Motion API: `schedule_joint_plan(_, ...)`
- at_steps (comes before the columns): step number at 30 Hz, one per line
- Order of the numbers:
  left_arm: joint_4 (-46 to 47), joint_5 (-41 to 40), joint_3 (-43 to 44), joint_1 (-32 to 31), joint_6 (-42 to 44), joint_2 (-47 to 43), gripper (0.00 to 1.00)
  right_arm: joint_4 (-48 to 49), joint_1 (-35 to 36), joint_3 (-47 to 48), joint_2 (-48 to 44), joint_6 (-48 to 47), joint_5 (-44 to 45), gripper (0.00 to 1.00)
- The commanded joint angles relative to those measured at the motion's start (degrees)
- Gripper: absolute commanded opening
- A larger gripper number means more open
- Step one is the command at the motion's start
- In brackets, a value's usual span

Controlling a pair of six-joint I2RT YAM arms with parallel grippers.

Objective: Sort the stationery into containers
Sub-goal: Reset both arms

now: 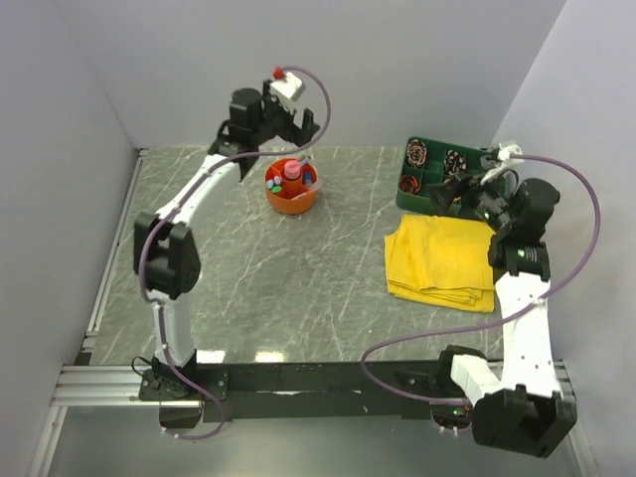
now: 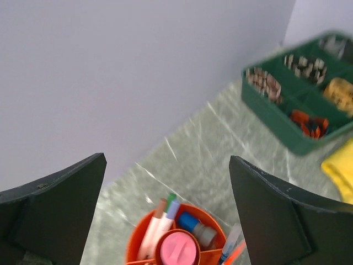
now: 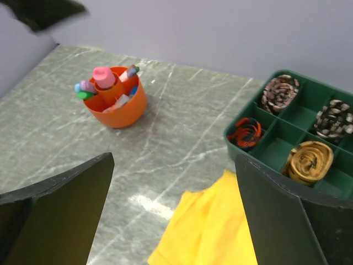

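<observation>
The round orange organiser (image 1: 291, 189) stands at the back of the table, left of centre. In it are a pink tube (image 2: 178, 249) in the centre cup, pens (image 2: 160, 222) with green, brown and pale blue caps, and a blue-capped item (image 2: 192, 221) in the ring. My left gripper (image 1: 301, 132) hangs above it, open and empty (image 2: 167, 165). The green tray (image 1: 425, 179) sits at the back right with coiled items in several cells (image 3: 279, 93). My right gripper (image 1: 449, 191) hovers over the tray's near edge, open, with nothing between its fingers (image 3: 174, 160).
A folded yellow cloth (image 1: 442, 262) lies just in front of the green tray, under the right arm. Grey walls close in the table at the back and on both sides. A metal rail runs along the left edge.
</observation>
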Motion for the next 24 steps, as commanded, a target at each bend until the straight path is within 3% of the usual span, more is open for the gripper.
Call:
schedule_joint_plan(1, -2.30, -3.60, -2.64, 1.46, 0.42, -12.81, 1.00, -3.31, 4.96, 7.72, 5.68, -2.70, 6.15, 1.00)
schedule_joint_plan(9, -9.95, -28.45, -16.37, 7.95, -8.69, -26.43, 0.99, -5.60, 22.79, 13.35, 14.38, -6.47, 23.39, 1.00)
schedule_joint_plan(12, -11.62, -29.71, -20.33, 11.73, -10.30, -29.16, 1.00, -7.26, 25.97, 18.00, 20.00, -4.73, 24.09, 1.00)
schedule_joint_plan(15, -12.50, -30.33, -23.41, 14.20, -9.86, -30.58, 0.99, -10.25, 28.79, 23.71, 25.19, 1.84, 31.55, 1.00)
schedule_joint_plan(19, -16.27, -29.63, -23.85, 17.71, -11.27, -29.96, 0.99, -8.68, 32.47, 25.40, 26.09, 6.79, 41.84, 1.00)
schedule_joint_plan(24, -16.54, -28.49, -25.17, 19.21, -13.38, -30.57, 0.99, -10.51, 36.34, 25.92, 24.16, 6.45, 45.02, 1.00)
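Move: The orange cup stands below the left hand, about 3 cm back, 3 cm left and 25 cm down; the green tray lies some 33 cm to that hand's right, about level ahead. From the right hand the cup is roughly 20 cm ahead, 30 cm left and 27 cm down; the tray is 22 cm ahead and 5 cm right, the yellow cloth about 4 cm ahead, 2 cm right and 32 cm below. Open left hand arcs up, then down, 27 cm left from the cup; open right eases left and forward. ##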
